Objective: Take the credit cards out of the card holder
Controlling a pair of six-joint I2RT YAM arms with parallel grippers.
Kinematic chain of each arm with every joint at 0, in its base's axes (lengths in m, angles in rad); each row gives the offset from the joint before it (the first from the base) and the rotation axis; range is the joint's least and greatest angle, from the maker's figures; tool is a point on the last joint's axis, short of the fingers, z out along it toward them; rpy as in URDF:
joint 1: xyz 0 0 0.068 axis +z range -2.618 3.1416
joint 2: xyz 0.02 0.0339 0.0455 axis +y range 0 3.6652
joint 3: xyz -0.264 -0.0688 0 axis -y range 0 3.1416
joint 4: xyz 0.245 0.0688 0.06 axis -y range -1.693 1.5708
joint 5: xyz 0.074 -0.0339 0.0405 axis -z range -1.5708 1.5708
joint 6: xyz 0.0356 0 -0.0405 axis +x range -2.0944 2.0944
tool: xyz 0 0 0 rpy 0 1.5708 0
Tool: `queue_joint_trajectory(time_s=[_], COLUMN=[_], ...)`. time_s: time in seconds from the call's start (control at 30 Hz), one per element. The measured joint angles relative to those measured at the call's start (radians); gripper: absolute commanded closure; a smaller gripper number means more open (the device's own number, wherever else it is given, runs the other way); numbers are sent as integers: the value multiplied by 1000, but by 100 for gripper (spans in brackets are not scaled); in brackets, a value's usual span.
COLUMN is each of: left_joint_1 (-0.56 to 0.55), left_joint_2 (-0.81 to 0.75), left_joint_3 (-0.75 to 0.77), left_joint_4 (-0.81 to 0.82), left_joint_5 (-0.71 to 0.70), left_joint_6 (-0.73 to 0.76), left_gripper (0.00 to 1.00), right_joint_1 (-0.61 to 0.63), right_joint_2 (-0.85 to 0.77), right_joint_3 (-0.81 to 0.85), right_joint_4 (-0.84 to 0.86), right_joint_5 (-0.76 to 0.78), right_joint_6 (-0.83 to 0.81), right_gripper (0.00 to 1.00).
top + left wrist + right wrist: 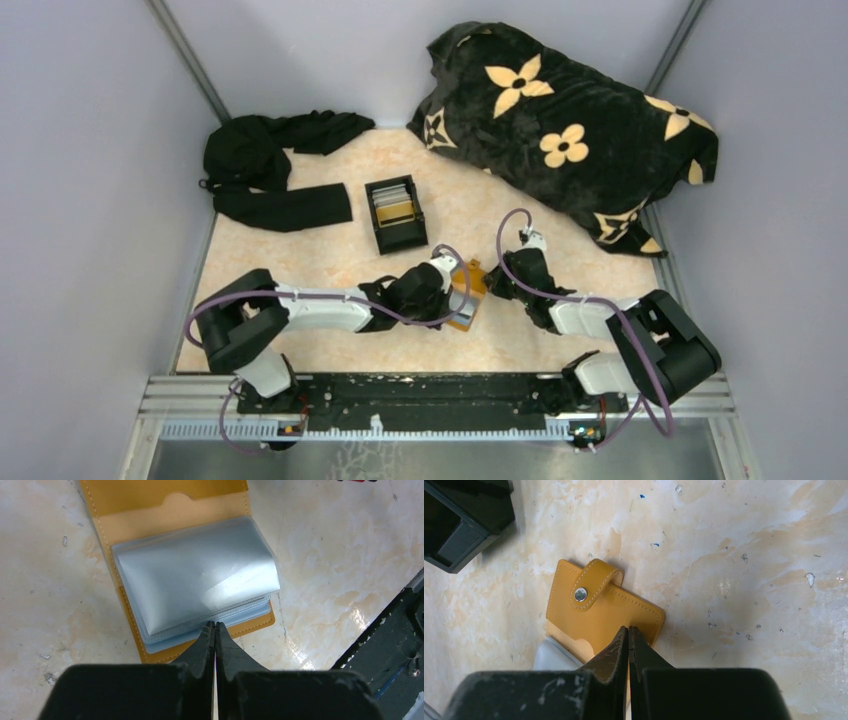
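The orange card holder lies open on the marble table between my two grippers. In the left wrist view its inner side faces up, with the silvery-blue credit cards stacked in clear sleeves on it. My left gripper is shut, its tips touching the near edge of that stack; nothing shows pinched between them. My right gripper is shut too, its tips resting on the holder's inner pocket near a corner, below the snap strap. A grey card edge peeks out beside it.
A black open-topped box holding some cards stands behind the holder. A black flowered blanket fills the back right, and a black cloth lies at the back left. The black base rail runs close to the left gripper.
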Motion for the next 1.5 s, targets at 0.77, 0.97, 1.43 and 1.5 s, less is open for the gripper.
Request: queue_joint_trajectory(time_s=[0.77,0.97,1.43,1.5], left_joint_1=[63,93,94,94], left_joint_2=[118,165,248,265], left_joint_3=[111,128,212,234], left_joint_4=[66,108,136,137], left_joint_5=[-122,-131,-135,-135], left_joint_6=[84,100,134,137], left_gripper=[27,15,15,15], right_joint_1=[0,0,0,0], right_joint_2=[-55,-147,-319,-333], right_joint_3=[-39,-38,82,82], right_joint_4=[-11,-140,-351,-366], right_joint_5=[0,34,75,70], right_joint_6=[5,-26,-171,-187], right_gripper=[100,90,41,40])
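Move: The open brown card holder's middle lies about 6 cm ahead of the left hand and 3 cm to its right, roughly 1 cm below; its snap strap is some 12 cm ahead and 5 cm right. The black box stands about 22 cm ahead and 10 cm left. From the right hand, the holder's middle is 4 cm left and 2 cm back, about 1 cm lower. From the near edge of the clear sleeves, the left hand's shut tips sweep forward about 10 cm along the card holder towards its strap, drifting some 3 cm right and opening wide on the way; one finger ends on the turned sleeve. The right hand, its shut tips on the flap, slides back and right 2 to 3 cm, then comes free, rising over 5 cm and opening about halfway. ##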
